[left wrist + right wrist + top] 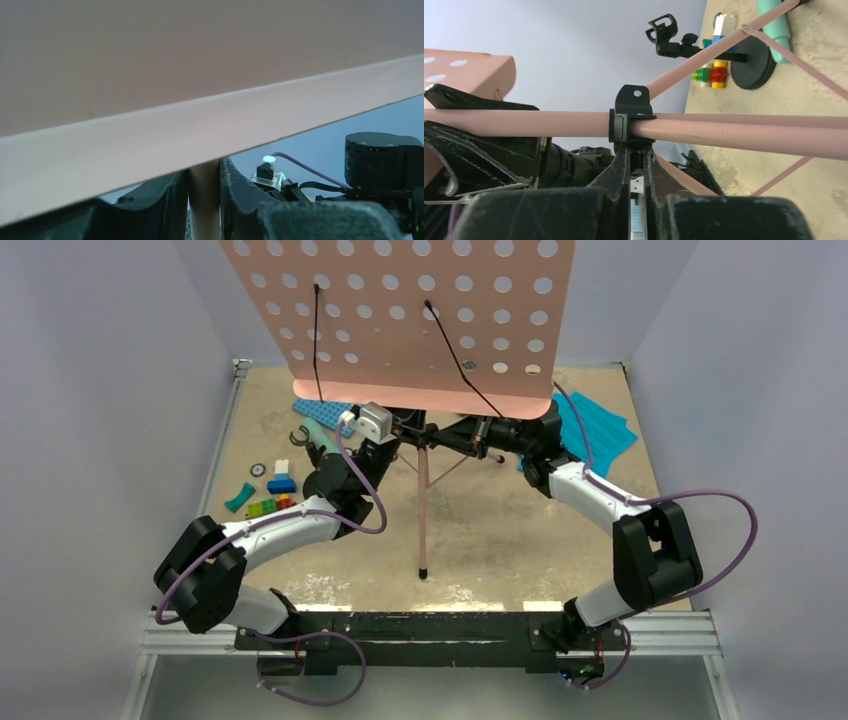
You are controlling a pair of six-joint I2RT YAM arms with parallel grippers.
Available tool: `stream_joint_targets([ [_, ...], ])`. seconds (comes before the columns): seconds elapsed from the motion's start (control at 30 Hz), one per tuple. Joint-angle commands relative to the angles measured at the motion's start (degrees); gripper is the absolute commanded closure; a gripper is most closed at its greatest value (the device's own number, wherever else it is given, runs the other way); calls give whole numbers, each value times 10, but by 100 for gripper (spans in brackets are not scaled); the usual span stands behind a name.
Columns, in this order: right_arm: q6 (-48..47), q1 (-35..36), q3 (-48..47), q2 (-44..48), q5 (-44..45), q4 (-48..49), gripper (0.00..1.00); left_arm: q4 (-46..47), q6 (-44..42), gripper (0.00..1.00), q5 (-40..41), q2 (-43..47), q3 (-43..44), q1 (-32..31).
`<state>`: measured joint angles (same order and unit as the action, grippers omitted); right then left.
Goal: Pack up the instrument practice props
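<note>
The pink tripod music stand (423, 510) stands mid-table, and its perforated board (400, 310) fills the top of the overhead view. My left gripper (392, 436) (204, 175) is shut on the pink pole (204, 210) just under the board's ledge. From the right, my right gripper (455, 437) (639, 150) is shut on the underside of the black collar (630, 122) on the pole. Cyan sheet-music pages (603, 430) lie at the back right. The mint-green microphone (325, 447) (774, 35) and the black mic stand (751, 62) sit to the left.
A blue studded baseplate (320, 414) lies behind the left gripper. Small coloured bricks (272, 506) (710, 75), a blue-and-white brick (281, 480) and a teal curved piece (238, 497) are scattered at the left. The stand's thin legs (774, 50) spread over the table. Grey walls close in on both sides.
</note>
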<state>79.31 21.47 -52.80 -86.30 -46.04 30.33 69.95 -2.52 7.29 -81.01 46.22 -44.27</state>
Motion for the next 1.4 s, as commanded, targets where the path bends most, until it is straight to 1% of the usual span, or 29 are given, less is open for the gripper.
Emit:
stream_joint_targets([
  [0.0, -140, 6, -70, 16, -37, -7, 100, -60, 4, 100, -50, -17, -9, -9],
  [0.03, -188, 9, -79, 22, -34, -42, 100, -64, 5, 100, -52, -18, -7, -9],
  [0.1, -320, 17, -95, 44, -2, -130, 100, -76, 10, 100, -58, -21, 0, -9],
  [0.13, -389, 25, -98, 58, 33, -177, 100, -81, 12, 100, -61, -23, 4, -8],
  [0.2, -495, 44, -82, 90, 115, -213, 100, -90, 18, 100, -64, -27, 9, -9],
  [0.27, -568, 62, -38, 129, 187, -196, 100, -92, 20, 100, -66, -32, 14, -8],
  [0.33, -612, 72, 17, 164, 235, -146, 100, -95, 43, 100, -67, -37, 19, -9],
  [0.47, -702, 92, 96, 207, 306, -74, 100, -110, 62, 100, -68, -48, 30, -9],
  [0.53, -750, 107, 143, 217, 335, -22, 100, -123, 69, 100, -65, -50, 36, -9],
  [0.63, -829, 135, 180, 223, 390, 17, 100, -126, 76, 100, -57, -50, 34, -9],
  [0.73, -911, 168, 196, 216, 462, 38, 100, -131, 81, 100, -48, -49, 31, -9],
  [0.8, -946, 182, 202, 211, 505, 50, 100, -132, 82, 100, -46, -48, 28, -9],
  [0.9, -942, 187, 206, 219, 530, 51, 100, -133, 80, 100, -40, -47, 23, -9],
  [0.93, -923, 187, 203, 230, 535, 42, 93, -133, 79, 100, -38, -47, 22, -8],
  [1.0, -872, 186, 183, 248, 537, -15, 68, -132, 75, 100, -36, -45, 19, -8],
  [1.03, -843, 187, 167, 257, 535, -54, 59, -132, 73, 100, -35, -44, 18, -8],
  [1.07, -813, 187, 152, 265, 530, -91, 52, -132, 71, 100, -34, -43, 18, -9],
  [1.1, -779, 187, 144, 272, 526, -113, 47, -132, 70, 100, -34, -42, 16, -8],
  [1.2, -710, 186, 145, 299, 491, -139, 37, -130, 68, 100, -32, -39, 12, -8],
  [1.3, -606, 176, 136, 316, 477, -179, 24, -126, 68, 100, -31, -35, 7, -9],
  [1.37, -521, 144, 126, 315, 399, -208, 22, -124, 68, 100, -31, -31, 3, -9],
])
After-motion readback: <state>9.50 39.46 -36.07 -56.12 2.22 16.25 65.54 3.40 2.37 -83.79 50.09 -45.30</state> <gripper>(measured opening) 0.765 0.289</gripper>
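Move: The right fingers are already shut on the knob of the music stand's black clamp; the clamp's collar sits about 3 cm to their left and 1 cm ahead. The tray lip is some 18 cm above this hand and 3 cm ahead, and the blue sheets lie about 28 cm to its right, 6 cm ahead, 27 cm below. The left hand already holds the stand's upper pole, with that knob about 12 cm below it, 1 cm back and 2 cm to the right. Twisting about its own pointing axis, the right hand turns the pinched clamp knob roughly 90 degrees counter-clockwise as seen from behind that hand, drifting right and slightly back. Its fingers then open wide and it backs off down, right and back, unwinding part of the roll. The left hand keeps its grip on the pole, shifting about 3.5 cm right while turning slightly clockwise. ##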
